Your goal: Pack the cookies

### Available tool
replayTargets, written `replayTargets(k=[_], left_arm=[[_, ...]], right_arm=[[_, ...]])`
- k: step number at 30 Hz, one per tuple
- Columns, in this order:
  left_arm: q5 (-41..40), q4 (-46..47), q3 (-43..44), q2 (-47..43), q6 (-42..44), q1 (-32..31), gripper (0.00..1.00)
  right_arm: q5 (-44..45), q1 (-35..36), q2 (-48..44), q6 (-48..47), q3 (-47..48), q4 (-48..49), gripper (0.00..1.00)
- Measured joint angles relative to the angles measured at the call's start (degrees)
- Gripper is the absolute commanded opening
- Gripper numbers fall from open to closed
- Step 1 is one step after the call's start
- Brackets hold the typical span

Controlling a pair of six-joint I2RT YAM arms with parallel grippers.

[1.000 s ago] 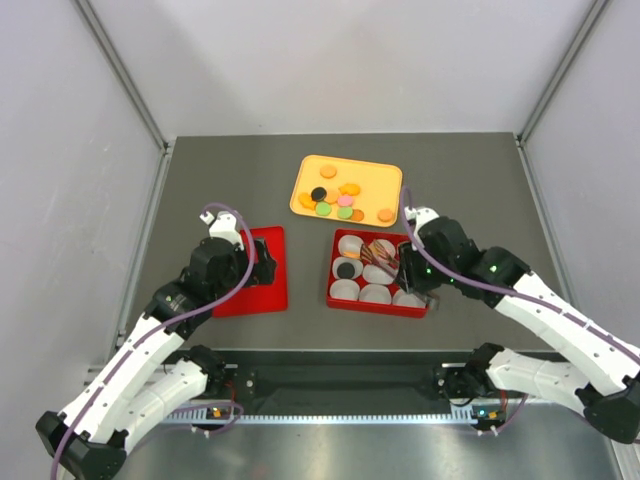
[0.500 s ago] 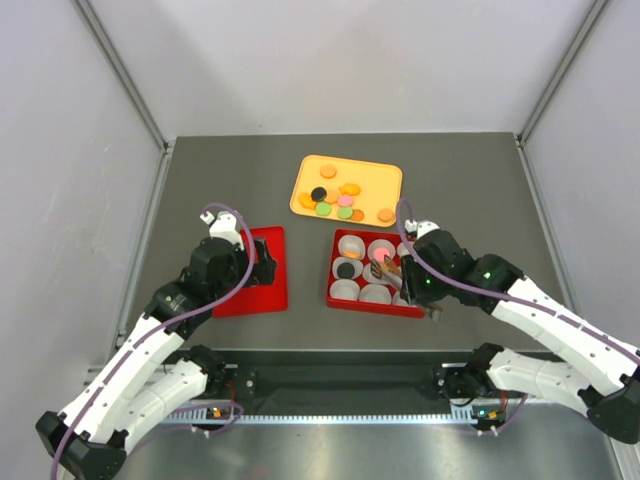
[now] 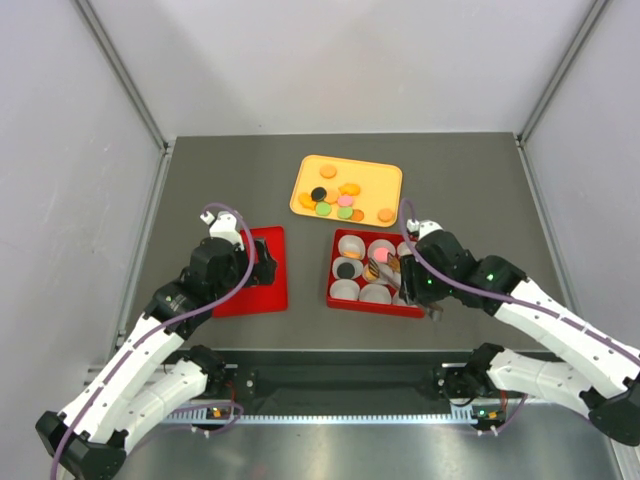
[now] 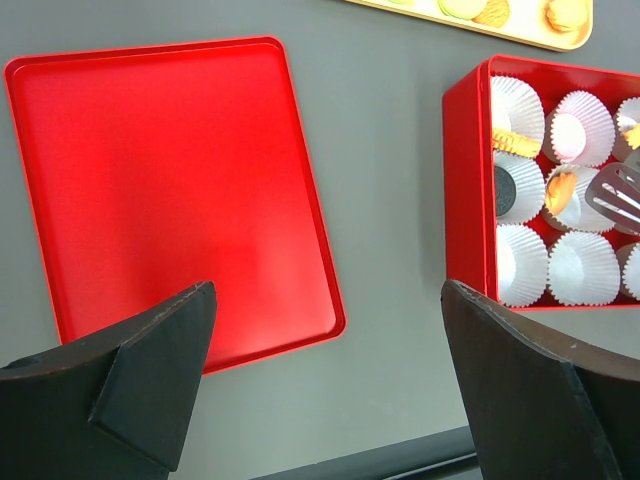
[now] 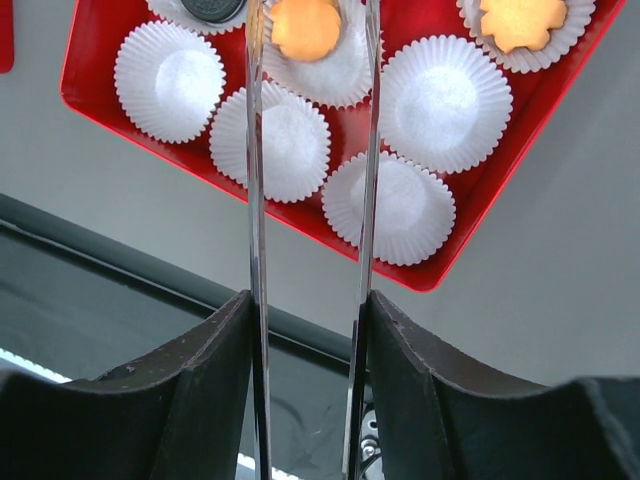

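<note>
Loose cookies [image 3: 336, 200] in orange, green, pink and black lie on the yellow tray [image 3: 310, 168]. The red box [image 3: 333, 270] holds white paper cups. Some cups contain cookies: a round orange one [image 5: 306, 27], a black one [image 5: 212, 8], a flower-shaped orange one [image 5: 522, 18] and a pink one [image 4: 568, 135]. My right gripper [image 5: 308, 300] is shut on metal tongs [image 5: 257, 200]. Their two arms stand apart on either side of the round orange cookie, which rests in its cup. My left gripper [image 4: 330, 290] hangs open and holds nothing, over the red lid [image 4: 160, 190].
The red lid [image 3: 268, 290] lies flat to the left of the box. The black rail [image 5: 100, 250] at the table's near edge runs just below the box. Grey walls enclose the table on three sides.
The right gripper has loosened and the tongs' arms have spread. The orange cookie they carried now lies in a middle cup of the box. The left arm has not moved.
</note>
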Motion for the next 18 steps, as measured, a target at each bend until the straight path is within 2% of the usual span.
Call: replayTargets(k=[4, 7, 10, 18], left_arm=[[0.0, 0.0, 0.0, 0.0, 0.0, -0.2, 0.99], [0.0, 0.0, 0.0, 0.0, 0.0, -0.2, 0.99], [0.0, 0.0, 0.0, 0.0, 0.0, -0.3, 0.99], [-0.2, 0.0, 0.0, -0.3, 0.0, -0.3, 0.99]], right_arm=[[0.0, 0.0, 0.7, -0.1, 1.9, -0.2, 0.47], [0.1, -0.1, 5.2, -1.1, 8.7, 0.1, 0.49], [-0.5, -1.8, 12.5, -3.0, 16.9, 3.5, 0.48], [1.0, -8.5, 39.1, -9.0, 36.9, 11.5, 0.5]])
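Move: The right hand holds the tongs crosswise. The cookie tray lies about 21 cm ahead of it, 10 cm to its left and some 13 cm below. The pink cookie is about 17 cm ahead and 11 cm left of the hand, and the orange cookie at the tray's near right corner 14 cm ahead and 2 cm left. The red box's middle is 1 cm ahead and 4 cm left. From the left hand the tray is some 16 cm ahead and 15 cm right. Keeping its hold on the part-open tongs, the right hand lifts their heads off from around the orange cookie in the red box's middle cup, then speeds forward about 19 cm and some 9 cm left towards the cookie tray. On the way it climbs about 8 cm to clear the box's far wall, then starts down again by 1 to 2 cm as it comes over the tray, still travelling, the wrist tilting about 10 degrees so the fingers point more forward and the grip hardly changing. ##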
